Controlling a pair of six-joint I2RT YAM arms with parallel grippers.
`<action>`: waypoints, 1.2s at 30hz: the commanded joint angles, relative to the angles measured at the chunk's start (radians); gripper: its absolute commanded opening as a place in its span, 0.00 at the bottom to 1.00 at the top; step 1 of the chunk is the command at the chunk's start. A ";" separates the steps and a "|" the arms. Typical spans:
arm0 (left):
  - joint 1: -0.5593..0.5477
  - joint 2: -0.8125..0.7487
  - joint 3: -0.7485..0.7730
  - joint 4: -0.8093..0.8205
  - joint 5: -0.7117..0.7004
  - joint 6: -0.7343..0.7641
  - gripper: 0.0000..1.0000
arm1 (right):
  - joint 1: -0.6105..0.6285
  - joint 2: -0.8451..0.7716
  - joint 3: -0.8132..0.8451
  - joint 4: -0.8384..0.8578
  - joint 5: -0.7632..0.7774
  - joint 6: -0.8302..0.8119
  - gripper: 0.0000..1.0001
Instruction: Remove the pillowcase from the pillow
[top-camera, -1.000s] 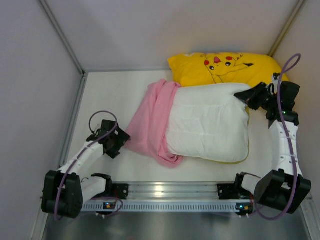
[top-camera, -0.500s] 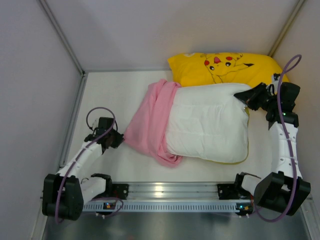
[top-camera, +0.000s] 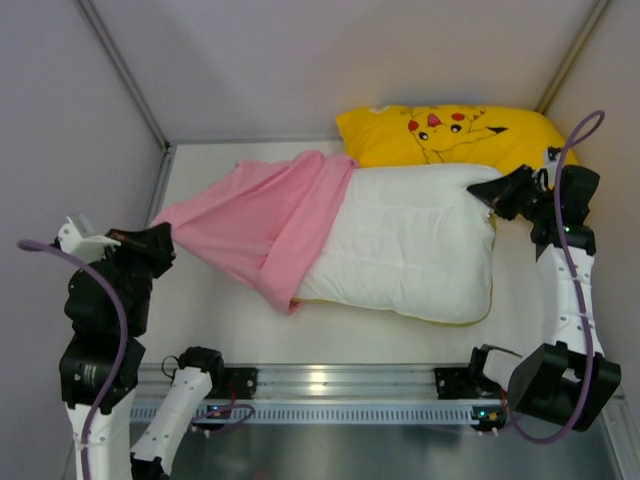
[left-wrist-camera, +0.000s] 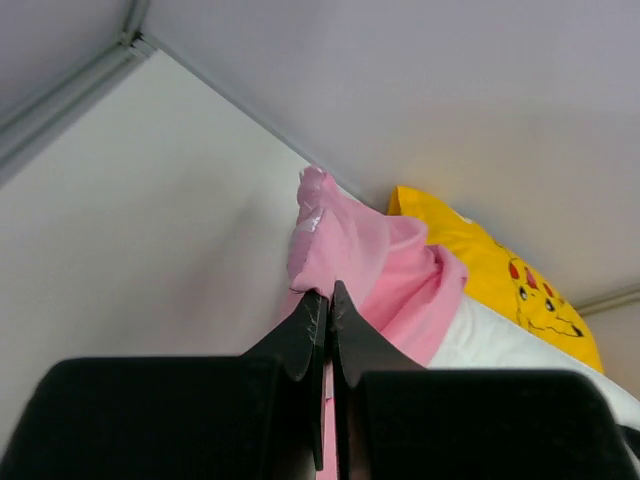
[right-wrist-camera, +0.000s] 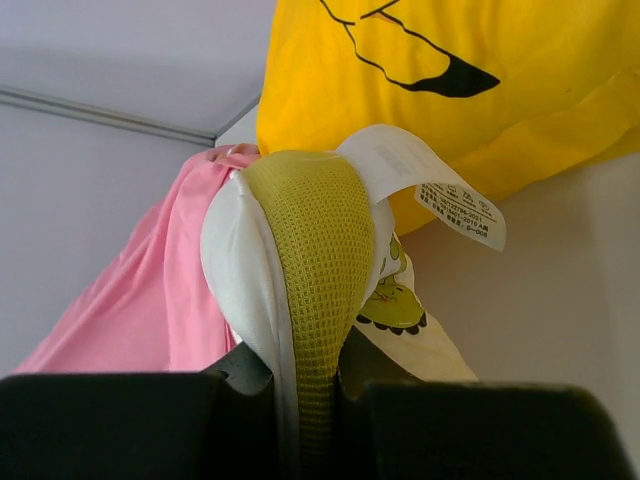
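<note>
The white pillow (top-camera: 410, 250) with thin yellow trim lies in the middle of the table. Its left end is still inside the pink pillowcase (top-camera: 260, 220), which is stretched out to the left. My left gripper (top-camera: 165, 240) is raised at the far left, shut on the pillowcase's edge. In the left wrist view the pink cloth (left-wrist-camera: 350, 250) bunches just beyond the closed tips of that gripper (left-wrist-camera: 328, 295). My right gripper (top-camera: 490, 192) is shut on the pillow's far right corner. The right wrist view shows the yellow mesh trim (right-wrist-camera: 305, 250) pinched between its fingers (right-wrist-camera: 240, 365).
A yellow cartoon-print pillow (top-camera: 450, 135) lies against the back wall, touching the white pillow. Grey walls close in the left, back and right sides. A metal rail (top-camera: 330, 385) with both arm bases runs along the near edge.
The left gripper shut on the pillowcase's edge, then rose and pulled left. The pink cloth stretched out and slid off more of the white pillow. The right arm stayed still.
</note>
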 joint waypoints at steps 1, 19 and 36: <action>0.008 0.006 0.107 -0.178 -0.163 0.117 0.00 | -0.003 -0.013 0.018 0.181 0.034 0.043 0.00; -0.065 0.014 0.486 -0.302 -0.569 0.352 0.00 | 0.010 0.008 0.004 0.182 0.054 0.030 0.00; -0.255 -0.025 0.621 -0.315 -0.815 0.401 0.00 | 0.016 0.025 0.010 0.187 0.071 0.033 0.00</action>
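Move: The left gripper already holds the pillowcase's closed end high off the table. From it the pillowcase's open end, still around the pillow, lies some 13 cm ahead, 22 cm to the right and 28 cm lower; the pillow's middle is about 10 cm ahead and 40 cm right, just as low. The right gripper keeps a corner of the pillow, with the pillowcase's open end roughly 30 cm to its left, level fore and aft, and 18 cm lower. Keep the left gripper shut on the pillowcase and haul it back and out to the left, away from the pillow, about 14 cm each way, lifting some 9 cm, mostly from the middle of the pull on. Swing the wrist counter-clockwise some 25 degrees and roll its left side up as you go. Hold the pillow's corner with the right gripper, letting it sink just slightly. ##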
